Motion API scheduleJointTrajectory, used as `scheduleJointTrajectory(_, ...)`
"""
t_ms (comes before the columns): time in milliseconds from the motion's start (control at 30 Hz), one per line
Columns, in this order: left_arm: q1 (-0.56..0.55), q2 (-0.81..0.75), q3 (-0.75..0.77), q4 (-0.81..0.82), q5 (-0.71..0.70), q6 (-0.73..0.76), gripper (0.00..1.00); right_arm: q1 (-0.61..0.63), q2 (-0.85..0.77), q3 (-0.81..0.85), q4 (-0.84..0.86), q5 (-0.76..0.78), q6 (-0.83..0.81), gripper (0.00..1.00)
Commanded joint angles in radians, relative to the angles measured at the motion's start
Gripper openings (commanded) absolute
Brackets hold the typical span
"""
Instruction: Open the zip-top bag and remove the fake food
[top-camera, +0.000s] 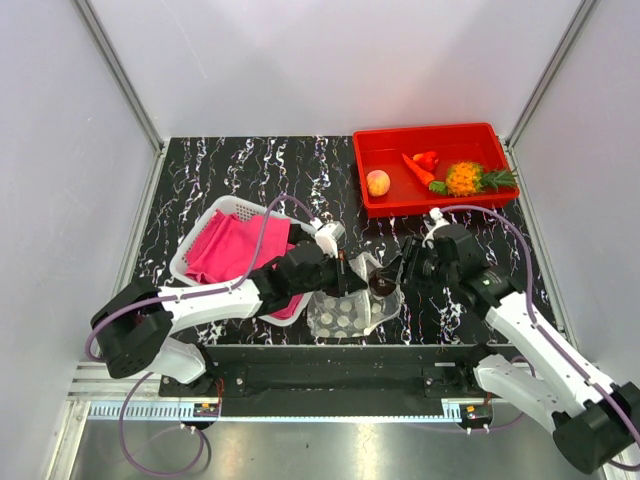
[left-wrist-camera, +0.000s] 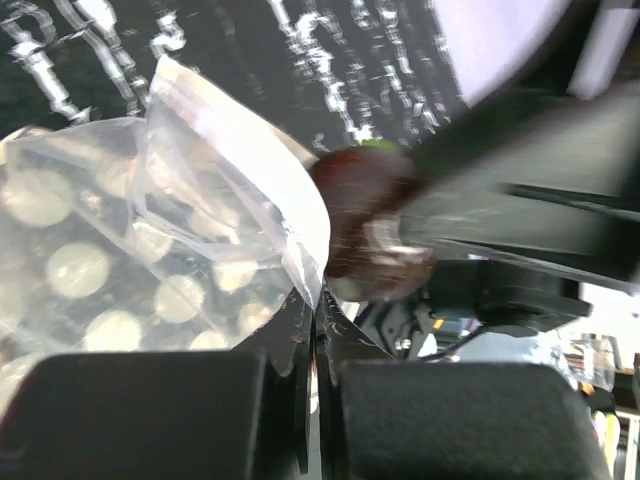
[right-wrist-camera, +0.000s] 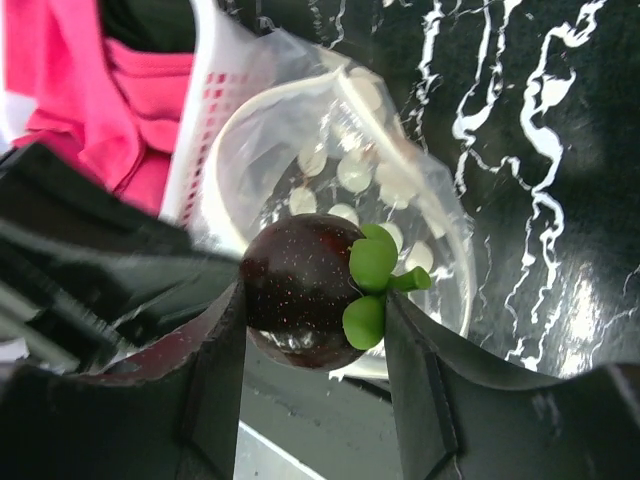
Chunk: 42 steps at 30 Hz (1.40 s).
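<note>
The zip-top bag (top-camera: 345, 315) lies at the table's near middle, clear with pale dots, its mouth held open. My left gripper (left-wrist-camera: 318, 310) is shut on the bag's (left-wrist-camera: 120, 270) top edge, the plastic pinched between the jaws. My right gripper (right-wrist-camera: 315, 305) is shut on a piece of fake food, a dark purple round toy fruit (right-wrist-camera: 300, 290) with green leaves, just above the bag's mouth (right-wrist-camera: 350, 160). From above, that fruit (top-camera: 381, 287) sits between the two grippers. More fake food lies in the red tray (top-camera: 425, 131): a peach fruit (top-camera: 378, 182), a red piece (top-camera: 427, 158) and a pineapple (top-camera: 465, 178).
A white mesh basket (top-camera: 225, 210) with pink cloth (top-camera: 235, 248) stands left of the bag, under my left arm. The red tray is at the far right of the black marbled table (top-camera: 250, 170). White walls enclose the table on three sides.
</note>
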Motion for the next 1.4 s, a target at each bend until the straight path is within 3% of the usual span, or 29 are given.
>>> scheduleJointTrajectory(0, 0.005, -0.007, 0.007, 0.027, -0.042, 0.028, 0.0, 0.007, -0.066, 0.074, -0.102, -0.02, -0.007, 0.19)
scheduleJointTrajectory(133, 0.007, 0.003, -0.002, 0.06, -0.019, 0.019, 0.0, 0.007, -0.048, 0.189, -0.185, 0.073, -0.054, 0.19)
scheduleJointTrajectory(200, 0.007, 0.013, -0.007, 0.079, 0.003, 0.013, 0.0, 0.005, -0.016, 0.287, -0.238, 0.195, -0.093, 0.19)
scheduleJointTrajectory(467, 0.005, 0.037, 0.012, 0.111, 0.072, 0.019, 0.0, -0.047, 0.32, 0.604, -0.194, 0.622, -0.3, 0.19)
scheduleJointTrajectory(667, 0.008, 0.069, 0.119, -0.005, 0.07, 0.115, 0.0, -0.232, 0.57, 0.739, 0.026, 0.511, -0.386, 0.19)
scheduleJointTrajectory(967, 0.056, 0.285, 0.412, -0.156, 0.211, 0.215, 0.0, -0.32, 0.983, 1.005, 0.258, 0.393, -0.487, 0.22)
scheduleJointTrajectory(1167, 0.074, 0.416, 0.536, -0.19, 0.282, 0.24, 0.0, -0.345, 1.227, 1.192, 0.286, 0.322, -0.496, 0.25)
scheduleJointTrajectory(1233, 0.074, 0.424, 0.539, -0.194, 0.282, 0.24, 0.06, -0.346, 1.304, 1.234, 0.286, 0.304, -0.504, 0.29)
scheduleJointTrajectory(1367, 0.074, 0.392, 0.52, -0.213, 0.253, 0.234, 0.43, -0.348, 1.415, 1.318, 0.285, 0.267, -0.501, 0.34)
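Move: The eggplant is already held in the right hand above the open bag. The red bin's middle lies about 47 cm ahead, 20 cm right and 12 cm below that hand; inside, the peach is some 45 cm ahead and 2 cm right, the carrot 47 ahead and 15 right, the red pepper 50 ahead and 18 right. From the left hand, the bag it pinches hangs about 7 cm below and 3 cm back, 2 cm right; the bin's middle is roughly 47 cm ahead and 29 right. The eggplant, kept in the right fingers, goes up about 10 cm off the bag, then some 40 cm forward and 10 cm right to the red bin, sinking over the later part while the wrist rolls its left side down and swings clockwise. Later the left hand carries the bag's rim about 7 cm right and 5 cm forward, dips slightly and starts to open its fingers. ##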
